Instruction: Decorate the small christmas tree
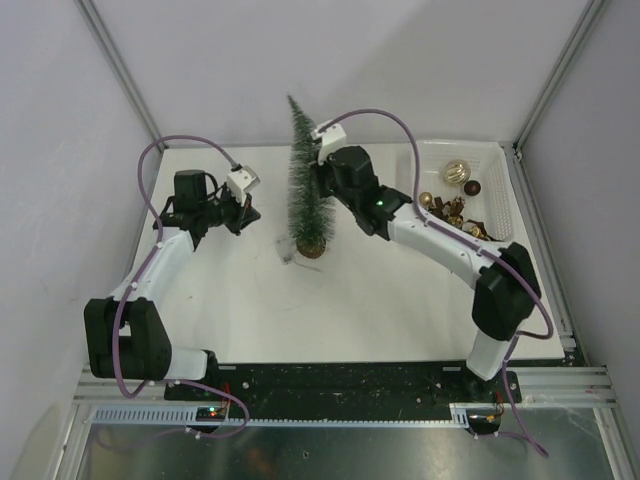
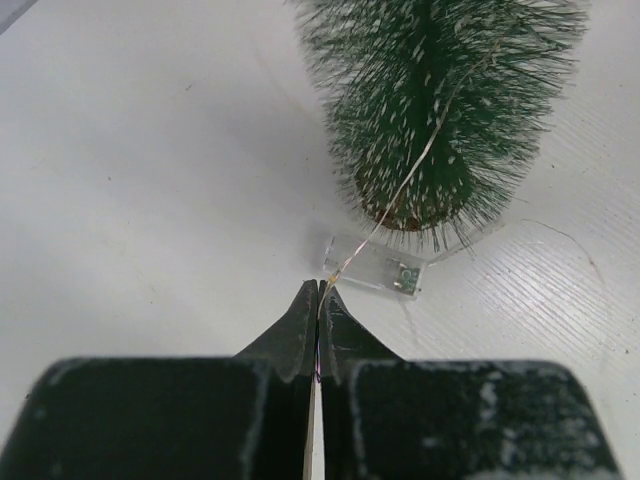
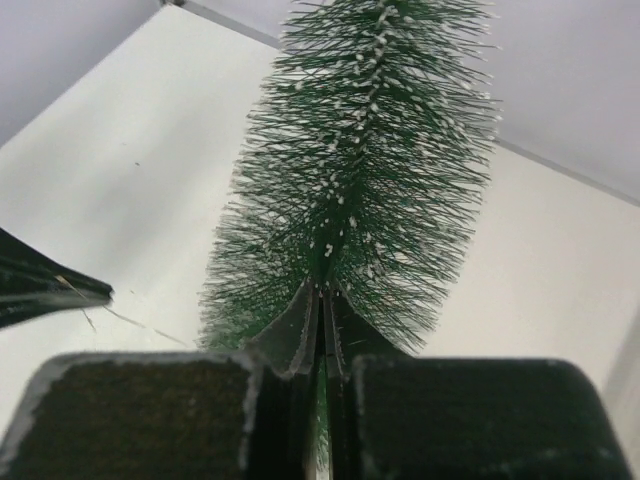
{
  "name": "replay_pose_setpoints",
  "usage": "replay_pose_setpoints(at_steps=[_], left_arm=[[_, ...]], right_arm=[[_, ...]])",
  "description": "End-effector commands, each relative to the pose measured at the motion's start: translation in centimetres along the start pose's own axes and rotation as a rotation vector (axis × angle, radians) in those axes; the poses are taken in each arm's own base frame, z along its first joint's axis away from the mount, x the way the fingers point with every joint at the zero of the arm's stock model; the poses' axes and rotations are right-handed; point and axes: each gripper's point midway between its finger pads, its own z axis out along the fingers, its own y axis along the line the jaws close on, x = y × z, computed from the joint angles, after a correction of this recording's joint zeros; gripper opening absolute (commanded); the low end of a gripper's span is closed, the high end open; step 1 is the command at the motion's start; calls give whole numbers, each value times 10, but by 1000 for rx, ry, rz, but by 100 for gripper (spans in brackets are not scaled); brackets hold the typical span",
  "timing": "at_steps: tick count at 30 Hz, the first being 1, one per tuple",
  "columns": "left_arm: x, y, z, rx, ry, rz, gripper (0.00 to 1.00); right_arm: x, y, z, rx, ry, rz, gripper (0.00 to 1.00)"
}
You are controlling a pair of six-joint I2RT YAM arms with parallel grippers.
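Observation:
The small christmas tree (image 1: 308, 180), frosted dark green with a tan disc base (image 1: 311, 247), stands upright mid-table. My right gripper (image 1: 320, 172) reaches in from the right at mid-height. In the right wrist view its jaws (image 3: 322, 290) are shut on the tree's (image 3: 370, 170) bristles near the stem. My left gripper (image 1: 254, 212) hovers left of the tree's foot. It is shut (image 2: 318, 288) on a thin light wire (image 2: 425, 150) that runs up across the tree (image 2: 440, 90). A small clear plastic box (image 2: 372, 267) at the wire's end lies against the base.
A white mesh basket (image 1: 497, 165) holding gold and brown ornaments (image 1: 455, 172) sits at the back right, behind my right arm. Loose wire (image 2: 575, 240) curls on the table in front of the tree. Walls close in behind and on both sides.

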Motion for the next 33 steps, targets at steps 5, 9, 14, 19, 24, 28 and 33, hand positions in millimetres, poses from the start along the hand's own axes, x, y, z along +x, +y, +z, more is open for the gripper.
replay_pose_setpoints(at_steps=[5,9,14,19,24,28,33], left_arm=[[-31,16,-5,-60,-56,41,0],[-47,25,-4,-82,-85,25,0],[-75,26,3,-41,-152,-24,2],[-94,35,19,-76,-195,-68,2],[-99,54,39,-117,-224,-200,3],[-100,46,54,-23,-231,-308,9],[-118,19,58,137,-273,-324,31]], right_arm=[[-26,-38,-54,-5,-80,18,0],[-25,-27,-70,-69,-80,23,0],[-29,8,-83,-170,-91,32,0],[-30,43,-94,-272,-96,56,0],[-32,64,-110,-349,-112,114,0],[-34,74,-120,-394,-127,157,0],[-31,79,-121,-412,-121,160,0]])
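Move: The tree is in the right gripper's closed fingers. Its middle is about 1 cm ahead and 1 cm left of that hand and roughly 6 cm below. From the left hand, its middle is some 6 cm ahead, 13 cm right and 4 cm higher. The clear box on the table, by the tree's foot, sits about 5 cm ahead, 8 cm right and 17 cm below the left hand. Keep the right fingers shut on the tree. Pull it about 6 cm right, then swing back left while drawing it some 12 cm towards the base. Meanwhile carry the left gripper, thin wire in its tips, forward about 9 cm, up then partly down, and somewhat right past the tree's left side, rolling its left side down about 20 degrees and opening the fingers partway at the end. ##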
